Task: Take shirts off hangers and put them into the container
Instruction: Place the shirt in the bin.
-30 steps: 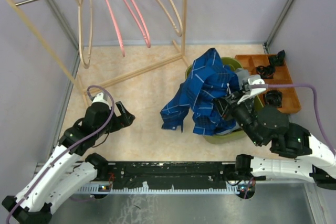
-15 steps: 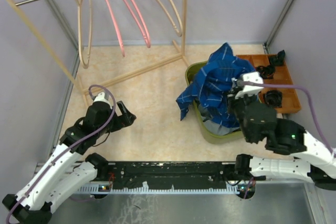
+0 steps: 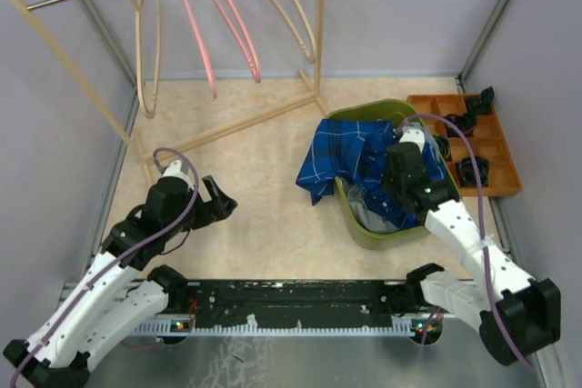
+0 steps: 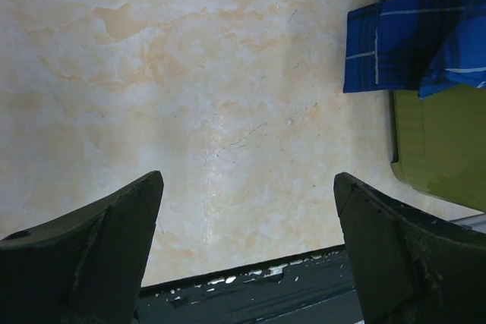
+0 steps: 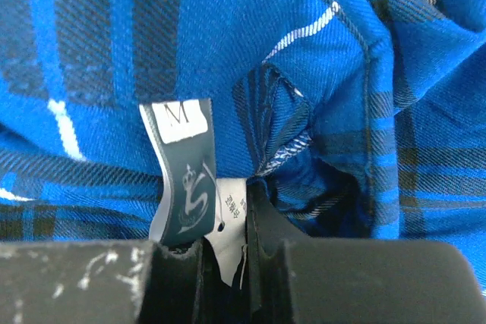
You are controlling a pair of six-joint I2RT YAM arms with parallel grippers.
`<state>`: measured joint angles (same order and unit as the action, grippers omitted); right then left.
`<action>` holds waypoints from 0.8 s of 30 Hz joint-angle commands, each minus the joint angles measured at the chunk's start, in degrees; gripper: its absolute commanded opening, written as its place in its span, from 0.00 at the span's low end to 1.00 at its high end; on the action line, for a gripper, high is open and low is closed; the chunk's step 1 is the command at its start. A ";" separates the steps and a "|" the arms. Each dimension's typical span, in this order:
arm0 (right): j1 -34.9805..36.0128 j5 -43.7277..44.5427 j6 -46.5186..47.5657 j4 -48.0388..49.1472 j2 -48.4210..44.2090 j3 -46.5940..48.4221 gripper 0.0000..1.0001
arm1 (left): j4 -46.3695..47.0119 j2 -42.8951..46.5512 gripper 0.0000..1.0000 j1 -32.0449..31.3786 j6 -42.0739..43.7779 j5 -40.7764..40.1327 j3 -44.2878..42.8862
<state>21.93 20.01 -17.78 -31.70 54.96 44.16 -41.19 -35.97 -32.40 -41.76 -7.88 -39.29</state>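
The blue shirt (image 3: 356,154) with thin white checks lies bunched in the olive-green container (image 3: 382,235). One part of it hangs over the left rim onto the table. My right gripper (image 3: 401,168) is down in the container, shut on the shirt at its neck labels (image 5: 182,180). In the right wrist view the gripper (image 5: 235,214) pinches the white label and blue cloth (image 5: 228,36). Some pale cloth (image 3: 366,209) shows under the blue shirt. My left gripper (image 3: 218,199) hovers open and empty over bare table (image 4: 247,187). Several bare pink hangers (image 3: 207,43) and wood-coloured hangers (image 3: 145,52) hang on the rack.
The wooden rack (image 3: 64,52) with its metal rod fills the back left, one foot bar running toward the container. An orange compartment tray (image 3: 427,100) holding black items sits right of the container. Grey walls close in the sides.
My right gripper has carried the blue shirt from hanging high in front of the container down into it, and the arm now reaches over the basin. The left arm has stayed still.
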 commanded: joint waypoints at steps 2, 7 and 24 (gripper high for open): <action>-0.14 -5.40 -9.42 -3.17 9.28 -5.10 0.13 | -0.15 1.53 0.99 0.21 0.01 0.95 0.20; -0.14 -6.28 -8.70 -8.38 6.91 2.80 0.29 | -0.31 0.83 0.99 0.23 0.18 1.63 -0.17; -0.04 -35.87 -5.47 -8.33 -12.73 21.37 0.81 | 1.75 0.55 0.99 0.21 -0.26 3.01 1.50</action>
<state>21.63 1.67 -22.52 -44.38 42.39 65.69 -40.86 -35.35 -32.40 -42.17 -5.69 -37.74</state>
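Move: My right hand, shut on the blue shirt, is over the middle of the green container; that middle lies right below, some 6 cm down. Part of the shirt hangs over the left rim, about 13 cm left and 3 cm ahead. The grey shirt shows roughly 6 cm left and 8 cm back, and the brown tray's middle is about 18 cm right and 7 cm ahead. From my left hand, the container's middle is some 36 cm right and 5 cm ahead. I push my right hand about 3 cm further down into the container with the blue shirt, then open my fingers wide and let go. As they spread I reverse and lift away from the pile some 20 cm, drawing back a bit over 5 cm and slightly left, while the fingers tip up and the hand's left side rolls up about 20 degrees. ##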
